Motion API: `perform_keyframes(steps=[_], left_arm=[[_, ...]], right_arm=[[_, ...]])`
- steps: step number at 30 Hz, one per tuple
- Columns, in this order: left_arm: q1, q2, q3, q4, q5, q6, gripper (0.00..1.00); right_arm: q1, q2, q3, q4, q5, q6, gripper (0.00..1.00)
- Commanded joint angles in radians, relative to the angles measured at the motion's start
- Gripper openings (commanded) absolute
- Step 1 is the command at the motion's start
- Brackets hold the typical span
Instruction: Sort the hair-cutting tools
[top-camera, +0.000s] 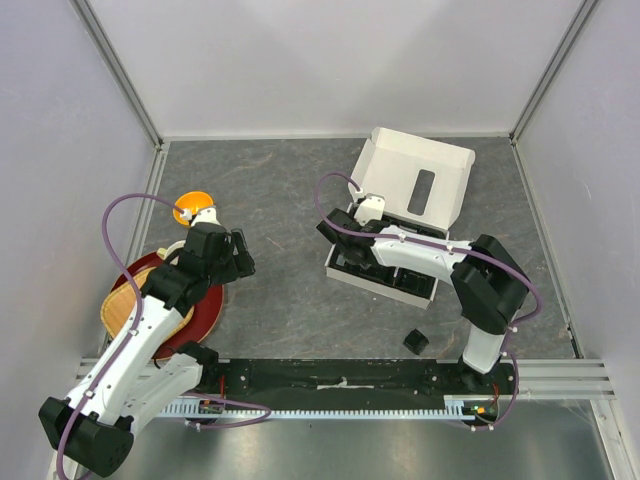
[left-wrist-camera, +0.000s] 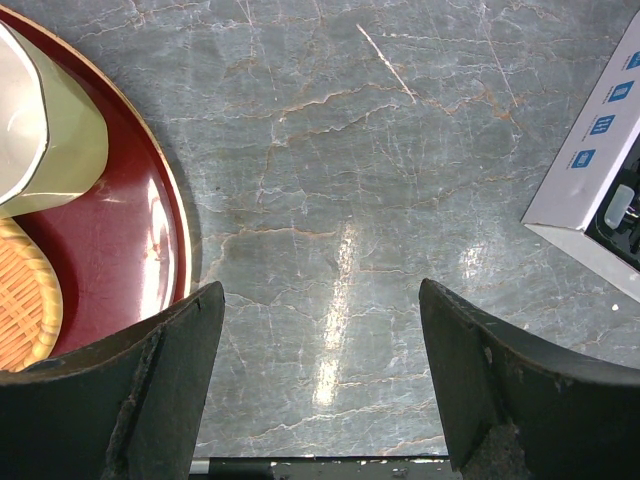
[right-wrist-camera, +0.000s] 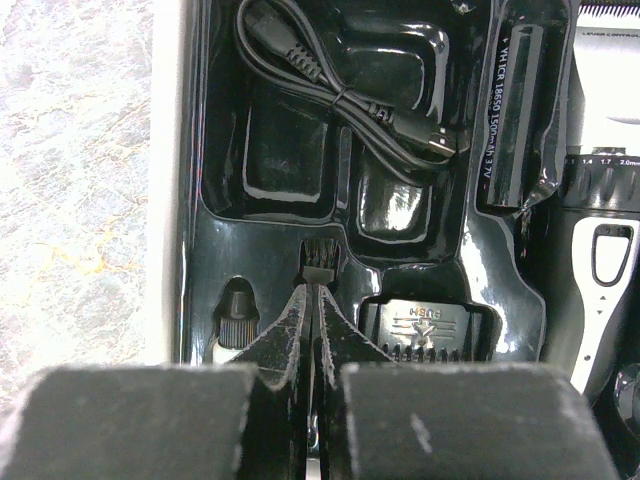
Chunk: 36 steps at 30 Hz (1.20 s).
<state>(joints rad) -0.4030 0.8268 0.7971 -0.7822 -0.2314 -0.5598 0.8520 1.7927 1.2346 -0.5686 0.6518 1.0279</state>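
In the right wrist view my right gripper (right-wrist-camera: 310, 292) is shut on the thin black brush (right-wrist-camera: 318, 262), which lies in its slot of the black tray (right-wrist-camera: 280, 150); only the bristle head shows past the fingertips. The tiny clear bottle (right-wrist-camera: 236, 312) sits just left, a guard comb (right-wrist-camera: 428, 325) just right. The black cable (right-wrist-camera: 340, 95) lies coiled further up, and the black-and-silver clipper (right-wrist-camera: 600, 230) is at the right edge. From above, my right gripper (top-camera: 347, 258) reaches into the box's left end. One guard comb (top-camera: 416, 341) lies on the table. My left gripper (top-camera: 240, 255) (left-wrist-camera: 322, 300) is open over bare table.
The white cardboard box (top-camera: 420, 175) stands open at centre right; its corner (left-wrist-camera: 590, 150) shows in the left wrist view. A red plate (top-camera: 205, 310) (left-wrist-camera: 130, 240) with a wicker piece (top-camera: 125, 310) lies at the left, and the orange bowl (top-camera: 192, 207) sits behind it.
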Motion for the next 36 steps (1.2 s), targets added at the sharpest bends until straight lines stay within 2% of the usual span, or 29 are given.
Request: perform_keyframes(steps=[1,11,14,18,22,25,32,36], left_arm=[[0.006,0.003,0.002,0.038,0.010,0.026,0.85],[0.006,0.002,0.002,0.040,0.014,0.029,0.85],[0.006,0.002,0.002,0.041,0.015,0.028,0.85],[0.006,-0.002,0.001,0.046,0.039,0.038,0.86],[0.006,-0.015,-0.010,0.066,0.079,0.060,0.88],[0.004,-0.011,-0.007,0.078,0.144,0.093,0.90],[0.004,0.047,0.013,0.118,0.472,0.133,0.89],[-0.019,0.064,-0.035,0.210,0.657,0.117,0.89]], right_arm=[[-0.005,0.019,-0.012,0.019,-0.007,0.011,0.04],[-0.008,-0.016,0.029,0.013,0.000,-0.022,0.05],[-0.008,-0.042,0.071,-0.004,0.015,-0.046,0.11],[-0.010,-0.084,0.121,-0.053,0.040,-0.080,0.24],[-0.019,-0.167,0.100,-0.097,0.048,-0.098,0.34],[-0.021,-0.272,0.048,-0.123,0.039,-0.098,0.39],[-0.021,-0.424,-0.096,-0.246,0.008,-0.129,0.45],[-0.019,-0.530,-0.179,-0.298,-0.030,-0.115,0.50]])
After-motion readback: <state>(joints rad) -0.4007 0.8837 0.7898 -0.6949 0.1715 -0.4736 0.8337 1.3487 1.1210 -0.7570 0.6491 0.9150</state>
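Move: The right hand's nearly shut fingertips are at the small black brush, already down in its slot in the tray. The bottle lies level with them, 3 cm to the left; the tray guard is 3 cm right and 2 cm back, the trimmer some 9 cm right and 2 cm back. The loose guard on the table is about 19 cm back and 12 cm right. From the left hand the brush is about 9 cm ahead, 20 cm right and 9 cm lower. Straight up out of the tray goes the right hand, quickly after a short rest, fingers opening to about half as the tips come off the brush; some 10 cm up it swings back and right over the tray, towards the loose guard. Late on, the open left hand slides about 6 cm right through the air, turning clockwise some 20 degrees. ##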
